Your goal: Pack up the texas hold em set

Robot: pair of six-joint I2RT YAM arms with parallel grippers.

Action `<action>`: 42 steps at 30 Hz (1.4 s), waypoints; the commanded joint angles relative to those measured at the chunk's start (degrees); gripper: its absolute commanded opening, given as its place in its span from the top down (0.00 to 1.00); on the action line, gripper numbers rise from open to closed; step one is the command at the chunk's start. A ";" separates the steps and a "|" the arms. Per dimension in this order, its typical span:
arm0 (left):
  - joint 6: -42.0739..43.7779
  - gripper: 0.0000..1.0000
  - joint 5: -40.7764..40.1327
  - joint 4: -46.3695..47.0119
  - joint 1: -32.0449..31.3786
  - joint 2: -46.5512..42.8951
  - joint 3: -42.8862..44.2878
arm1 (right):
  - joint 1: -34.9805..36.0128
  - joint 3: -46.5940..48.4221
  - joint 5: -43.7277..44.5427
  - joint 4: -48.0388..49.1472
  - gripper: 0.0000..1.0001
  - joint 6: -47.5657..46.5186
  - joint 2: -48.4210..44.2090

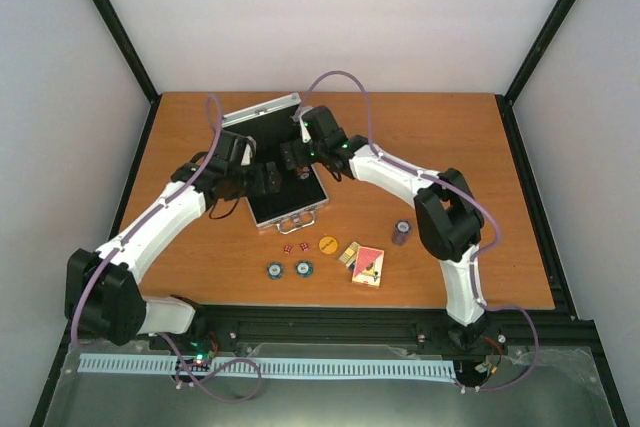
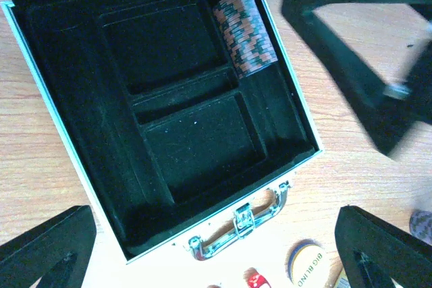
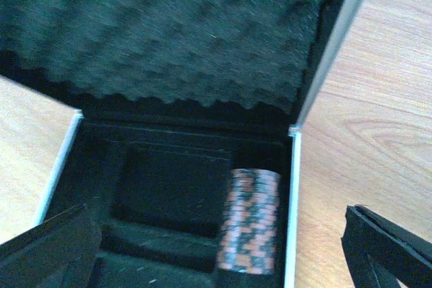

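The silver case [image 1: 292, 215] lies open at the table's back left, lid [image 1: 262, 112] raised at the back. One red-and-dark chip stack [image 2: 244, 32] lies on its side in the right slot of the black lining [image 2: 196, 139]; it shows too in the right wrist view [image 3: 250, 231]. My right gripper [image 1: 296, 160] hangs open above that stack [image 3: 216, 261], holding nothing. The left gripper [image 1: 267, 180] is open over the case's front half [image 2: 216, 261], near the handle [image 2: 239, 224]. Another chip stack [image 1: 402, 232], an orange button [image 1: 327, 243], red dice [image 1: 295, 247], two blue chips [image 1: 289, 269] and card decks [image 1: 366, 265] lie on the table.
The loose pieces sit between the case and the table's near edge. The lid's grey egg-crate foam [image 3: 169, 32] stands upright behind the tray. The right gripper's black fingers [image 2: 364, 52] cross the left wrist view's upper right. Black frame rails border the table.
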 commanded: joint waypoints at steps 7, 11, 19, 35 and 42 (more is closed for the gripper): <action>0.69 0.00 -1.24 2.67 -0.20 2.52 2.00 | -3.37 -2.38 -20.96 -5.17 0.00 9.23 -0.29; 1.04 0.00 -2.05 1.98 -0.13 2.26 1.37 | -3.37 -2.46 -25.18 -4.38 0.00 10.63 2.24; 1.13 0.00 -1.50 6.56 1.39 2.63 -3.22 | -3.38 -2.54 -28.30 -3.18 0.00 12.50 4.84; 0.35 0.00 5.33 14.74 6.39 8.04 -6.79 | -3.38 1.35 -24.90 -2.78 0.00 16.30 10.14; 1.22 0.00 6.08 14.20 6.65 9.18 -6.70 | -3.33 1.02 -22.18 1.58 0.00 18.27 11.14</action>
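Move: The open case's tray has its middle roughly 4 cm back, 5 cm left and 10 cm below the right hand; the chip stack lies in it 2 cm ahead of that hand, 1 cm right and 9 cm down. From the left hand the tray's middle is about 4 cm ahead, 2 cm right, 13 cm below, the chip stack 9 cm ahead and 7 cm right, the handle 5 cm back and 4 cm right. Both open hands sink about 7 cm towards the tray, the right drawing back and tipping down 30 degrees. ##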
